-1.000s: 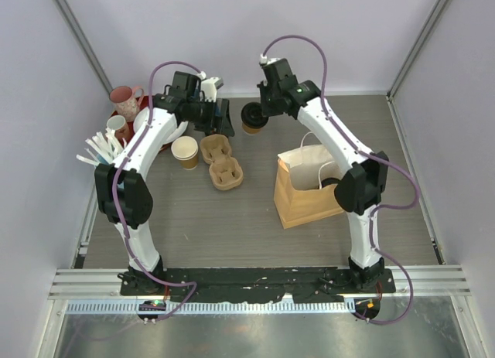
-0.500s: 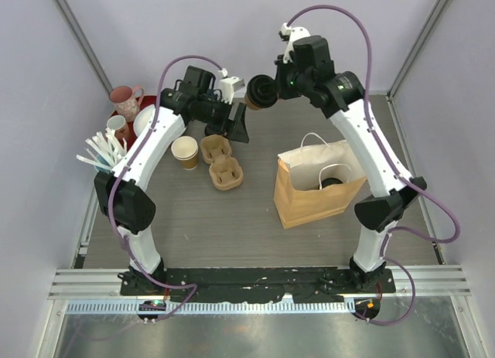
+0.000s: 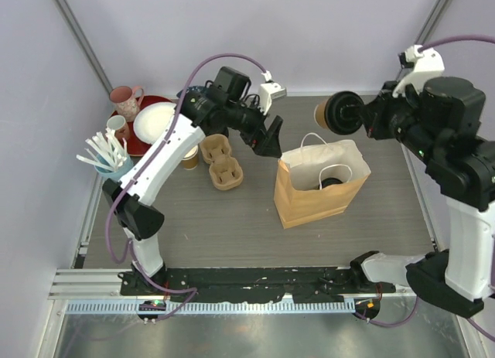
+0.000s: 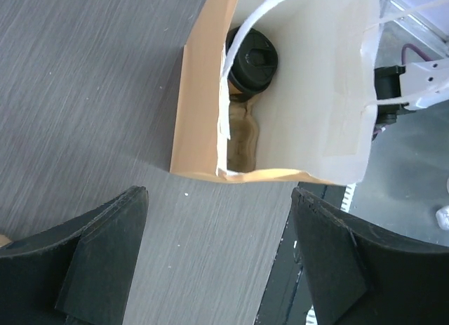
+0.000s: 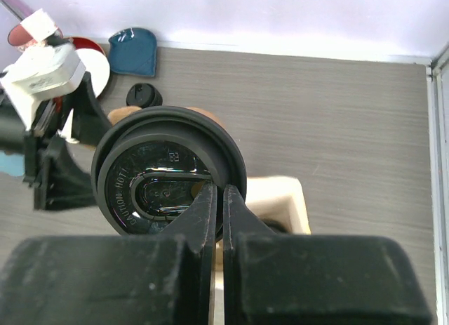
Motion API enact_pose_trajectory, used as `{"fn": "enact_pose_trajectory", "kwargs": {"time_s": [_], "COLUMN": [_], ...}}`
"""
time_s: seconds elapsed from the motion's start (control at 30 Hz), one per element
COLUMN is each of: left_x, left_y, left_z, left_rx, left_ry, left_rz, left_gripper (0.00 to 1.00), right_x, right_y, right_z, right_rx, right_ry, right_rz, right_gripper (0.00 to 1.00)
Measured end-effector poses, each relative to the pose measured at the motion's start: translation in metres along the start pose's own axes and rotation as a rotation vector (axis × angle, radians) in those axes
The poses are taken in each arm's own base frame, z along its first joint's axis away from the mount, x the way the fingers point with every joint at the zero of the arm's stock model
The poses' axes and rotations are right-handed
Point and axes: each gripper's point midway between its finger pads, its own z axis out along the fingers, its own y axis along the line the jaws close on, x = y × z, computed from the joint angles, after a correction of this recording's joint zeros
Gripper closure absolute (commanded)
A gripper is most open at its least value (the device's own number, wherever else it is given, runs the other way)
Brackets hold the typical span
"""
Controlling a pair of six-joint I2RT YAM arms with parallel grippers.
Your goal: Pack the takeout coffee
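My right gripper (image 3: 357, 116) is shut on the lid rim of one takeout coffee (image 3: 332, 113), a tan cup with a black lid. It hangs tipped on its side, high above the back of the brown paper bag (image 3: 309, 207). In the right wrist view the lid (image 5: 161, 174) faces the camera, pinched at its edge by the gripper (image 5: 219, 193). A second takeout coffee (image 3: 334, 176) stands inside the bag, and the left wrist view shows its lid (image 4: 252, 58). My left gripper (image 3: 271, 138) hovers open and empty just left of the bag, its jaws wide apart over bare table (image 4: 217, 195).
A two-cup pulp carrier lies left of the bag, with a lidless tan cup (image 3: 188, 158) beside it. At the back left are a pink mug (image 3: 126, 101), a white plate (image 3: 155, 118) and a cup of white utensils (image 3: 104, 153). A loose black lid (image 5: 142, 95) lies near the back wall.
The right arm has lifted the cup and swung it right, from the table's back centre to above the bag. The left gripper has moved right toward the bag and opened wider.
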Motion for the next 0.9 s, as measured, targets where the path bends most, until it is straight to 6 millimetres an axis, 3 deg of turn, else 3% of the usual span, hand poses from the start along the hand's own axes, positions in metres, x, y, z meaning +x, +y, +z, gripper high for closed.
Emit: {"fn": "enact_pose_trajectory", "kwargs": {"time_s": [0.17, 0.43, 0.63, 0.9], "left_x": [0.004, 0.02, 0.016, 0.015], "left_y": [0.006, 0.015, 0.007, -0.001], "left_z": [0.029, 0.062, 0.065, 0.067], "left_rx": [-0.021, -0.021, 0.006, 0.041], "left_ry": [0.041, 0.103, 0.088, 0.086], "left_rz": [0.006, -0.035, -0.051, -0.062], "left_gripper": [0.22, 0.44, 0.54, 0.54], "right_x": [0.019, 0.068, 0.075, 0.072], "right_y": [-0.01, -0.024, -0.031, -0.034], "right_z": [-0.026, -0.019, -0.022, -0.03], "right_rx": [0.02, 0.099, 0.14, 0.153], "right_ry": [0.042, 0.194, 0.202, 0.173], "right_rz": [0.014, 0.027, 0.041, 0.069], "right_gripper": [0.99, 0.99, 0.99, 0.99]}}
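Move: The right hand holds the lidded cup high up. Its goal, the open paper bag, is about 3 cm ahead, 2 cm left and 38 cm below; the cup already packed inside is about 3 cm ahead, 3 cm right and 40 cm below. From the left hand, the bag's left rim is level fore and aft, some 5 cm right and 8 cm below; the spare cup carrier is about 10 cm ahead, 16 cm left and 30 cm below. Bring the left gripper right and down about 5 cm each to the bag's left rim, narrowing its fingers from nearly wide open to about half. Meanwhile keep the cup gripped in the right hand and lower it about 6 cm towards the bag's mouth, drawing back and right some 4 cm each while tipping the fingers about 10 degrees further down. ##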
